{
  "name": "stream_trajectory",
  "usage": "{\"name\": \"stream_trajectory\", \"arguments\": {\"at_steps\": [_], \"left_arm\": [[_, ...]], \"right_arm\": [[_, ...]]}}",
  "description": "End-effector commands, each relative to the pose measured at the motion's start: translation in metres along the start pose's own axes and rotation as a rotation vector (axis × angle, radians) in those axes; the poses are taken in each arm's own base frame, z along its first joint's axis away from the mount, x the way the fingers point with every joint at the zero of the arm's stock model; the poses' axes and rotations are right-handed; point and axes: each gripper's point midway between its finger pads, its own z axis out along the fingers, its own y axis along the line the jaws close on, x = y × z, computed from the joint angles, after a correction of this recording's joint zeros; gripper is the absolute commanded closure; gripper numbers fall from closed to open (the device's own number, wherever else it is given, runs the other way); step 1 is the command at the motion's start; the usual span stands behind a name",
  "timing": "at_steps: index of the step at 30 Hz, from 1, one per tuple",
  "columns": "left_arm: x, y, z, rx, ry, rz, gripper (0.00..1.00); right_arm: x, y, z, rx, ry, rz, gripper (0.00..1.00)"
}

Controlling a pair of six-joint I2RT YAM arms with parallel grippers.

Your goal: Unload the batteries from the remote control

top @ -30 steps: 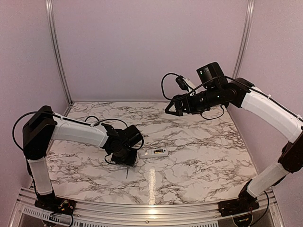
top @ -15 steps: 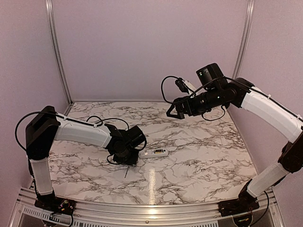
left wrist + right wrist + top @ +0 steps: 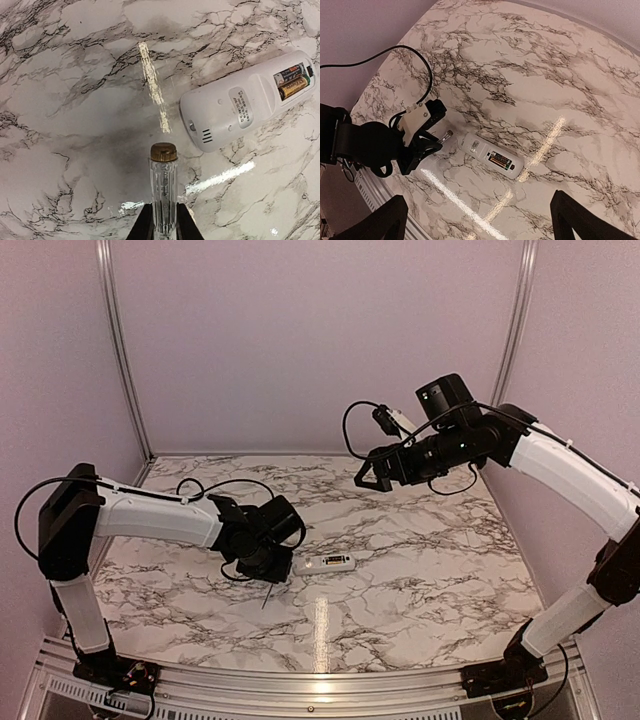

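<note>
The white remote control [image 3: 327,562] lies back-up on the marble table, its battery bay uncovered. Two batteries [image 3: 291,82] sit side by side in that bay, one gold, one dark; the right wrist view also shows the remote control [image 3: 492,156] with the batteries [image 3: 500,161]. My left gripper [image 3: 163,227] is shut on a clear-handled tool [image 3: 163,185] with a brass end cap, just left of the remote. In the top view the left gripper [image 3: 268,575] hovers low beside the remote's left end. My right gripper [image 3: 368,472] hangs high above the table, open and holding nothing, its fingers [image 3: 385,220] wide apart.
Purple walls with metal corner posts [image 3: 122,350] close in the table on three sides. A metal rail [image 3: 320,685] runs along the near edge. A black cable [image 3: 200,490] loops over the left arm's wrist.
The left jaws have closed on the clear tool. The left arm's elbow has swung left and the wrist has shifted slightly. The right arm has barely moved.
</note>
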Motion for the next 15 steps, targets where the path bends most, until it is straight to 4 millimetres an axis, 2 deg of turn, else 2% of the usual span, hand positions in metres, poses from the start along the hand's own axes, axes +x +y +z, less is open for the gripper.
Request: {"name": "stream_trajectory", "arguments": {"at_steps": [1, 15], "left_arm": [[-0.020, -0.018, -0.033, 0.107, -0.097, 0.086, 0.91], [-0.068, -0.055, -0.113, 0.304, -0.345, 0.308, 0.89]], "right_arm": [[-0.011, -0.002, -0.016, 0.000, -0.042, 0.018, 0.02], [-0.017, -0.022, -0.019, -0.035, -0.054, 0.116, 0.01]]}}
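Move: The remote control, lying open side up, is about 10 cm to the right of the left gripper, some 7 cm ahead and 3 cm lower; the screwdriver is already in that gripper's fingers. The batteries sit in its far half, roughly 13 cm right of the same gripper and 8 cm ahead. From the right gripper, the remote control lies about 12 cm left, 3 cm ahead and some 27 cm below. Bring the left gripper up about 9 cm, keeping the pinch on the screwdriver's clear handle, and ease it some 3 cm right above the table on the remote control's near-left side. As it rises, swing the fingers right and forward by some 20 degrees, with a clockwise turn. Meanwhile drift the open, empty right gripper nearly 3 cm forward and right. ##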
